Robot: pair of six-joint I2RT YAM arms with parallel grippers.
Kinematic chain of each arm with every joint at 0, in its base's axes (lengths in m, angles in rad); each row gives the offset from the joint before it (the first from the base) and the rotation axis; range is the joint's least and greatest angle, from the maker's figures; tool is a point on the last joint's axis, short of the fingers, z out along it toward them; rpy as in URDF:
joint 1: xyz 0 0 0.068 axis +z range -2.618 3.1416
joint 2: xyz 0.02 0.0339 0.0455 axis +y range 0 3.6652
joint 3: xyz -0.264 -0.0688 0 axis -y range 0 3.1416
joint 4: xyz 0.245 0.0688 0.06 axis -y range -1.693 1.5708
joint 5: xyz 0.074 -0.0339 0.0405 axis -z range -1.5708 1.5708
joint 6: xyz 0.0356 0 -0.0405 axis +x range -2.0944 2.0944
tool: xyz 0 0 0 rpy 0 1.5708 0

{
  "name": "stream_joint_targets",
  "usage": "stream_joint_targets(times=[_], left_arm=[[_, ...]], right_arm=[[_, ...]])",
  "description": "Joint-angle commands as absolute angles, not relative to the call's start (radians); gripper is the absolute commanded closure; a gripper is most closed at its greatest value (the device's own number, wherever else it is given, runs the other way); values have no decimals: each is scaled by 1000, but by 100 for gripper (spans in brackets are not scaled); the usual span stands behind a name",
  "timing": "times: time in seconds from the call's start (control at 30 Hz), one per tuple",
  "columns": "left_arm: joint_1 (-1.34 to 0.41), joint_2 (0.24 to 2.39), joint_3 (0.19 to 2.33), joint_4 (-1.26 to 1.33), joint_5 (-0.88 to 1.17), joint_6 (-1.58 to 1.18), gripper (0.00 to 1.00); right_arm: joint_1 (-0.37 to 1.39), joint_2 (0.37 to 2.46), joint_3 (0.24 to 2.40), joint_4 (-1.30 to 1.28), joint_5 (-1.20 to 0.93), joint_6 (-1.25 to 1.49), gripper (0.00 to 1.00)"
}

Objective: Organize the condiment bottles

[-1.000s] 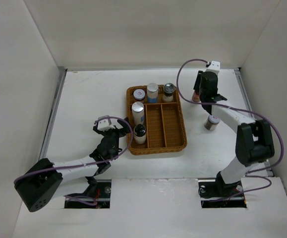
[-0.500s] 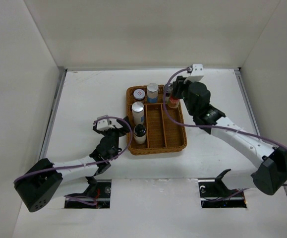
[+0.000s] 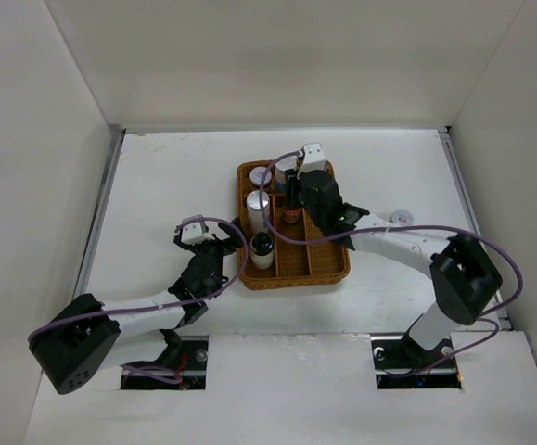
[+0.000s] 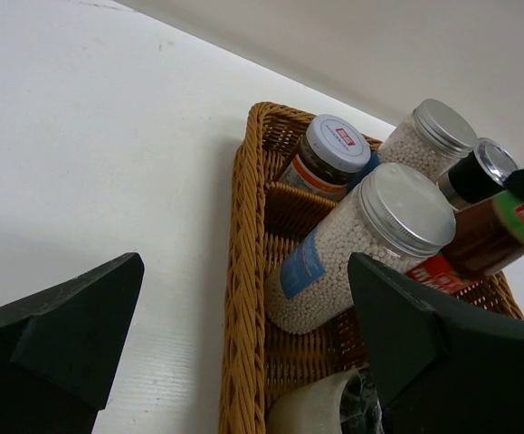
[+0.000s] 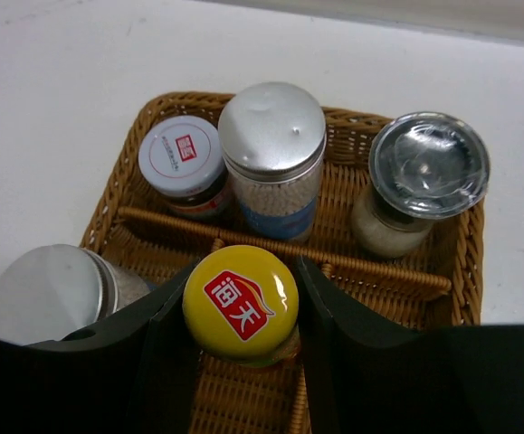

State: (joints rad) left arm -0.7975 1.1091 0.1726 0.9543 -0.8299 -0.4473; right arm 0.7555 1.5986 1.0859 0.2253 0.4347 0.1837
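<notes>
My right gripper [image 3: 292, 197] [image 5: 241, 307] is shut on the slim red sauce bottle [image 3: 291, 209], its yellow cap [image 5: 241, 303] between the jaws. It holds the bottle upright over the wicker tray [image 3: 338, 264], by the long middle compartments. Across the tray's back stand a dark white-lidded jar [image 5: 181, 158], a silver-lidded jar of white beads [image 5: 271, 136] and a glass shaker [image 5: 424, 172]. The left compartment holds a silver-lidded jar [image 3: 258, 209] [image 4: 361, 244] and a black-capped pale bottle [image 3: 262, 248]. My left gripper [image 3: 214, 243] [image 4: 245, 262] is open at the tray's left rim [image 4: 243, 307], holding nothing.
One small jar [image 3: 400, 217] stands on the table right of the tray, half hidden behind my right arm. White walls close the table at the back and both sides.
My right arm has swung left from the back right of the table, carrying the sauce bottle over the tray. The left arm has not moved.
</notes>
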Motion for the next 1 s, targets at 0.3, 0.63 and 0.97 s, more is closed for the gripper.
stream_joint_targets(times=[0.3, 0.63, 0.97], left_arm=[[-789, 1112, 181, 1006, -824, -469, 0], [-785, 1074, 172, 993, -838, -466, 0], [-795, 1085, 176, 991, -827, -472, 0]], right_arm=[[792, 1641, 1080, 494, 486, 195, 45], [763, 1254, 878, 433, 572, 212, 6], [352, 991, 640, -90, 815, 486, 0]])
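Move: The right hand already holds the red sauce bottle over the tray's middle slot; its standing spot is about 1 cm ahead, 1 cm left and some 11 cm below. The tall jar stands about 9 cm left and level with the hand, the blue-label jar 11 cm ahead and 1 cm left, and the last loose jar about 30 cm right and 3 cm back. From the left hand the spot is roughly 8 cm ahead and 20 cm right. Still pinching the bottle near its neck, the right hand lowers it about 2 cm to stand it in the middle slot, then opens its fingers wide and lets go. It climbs out, drawing back a little, and swings some 25 cm right towards the last loose jar, turning about 40 degrees clockwise and starting to sink near the end. ##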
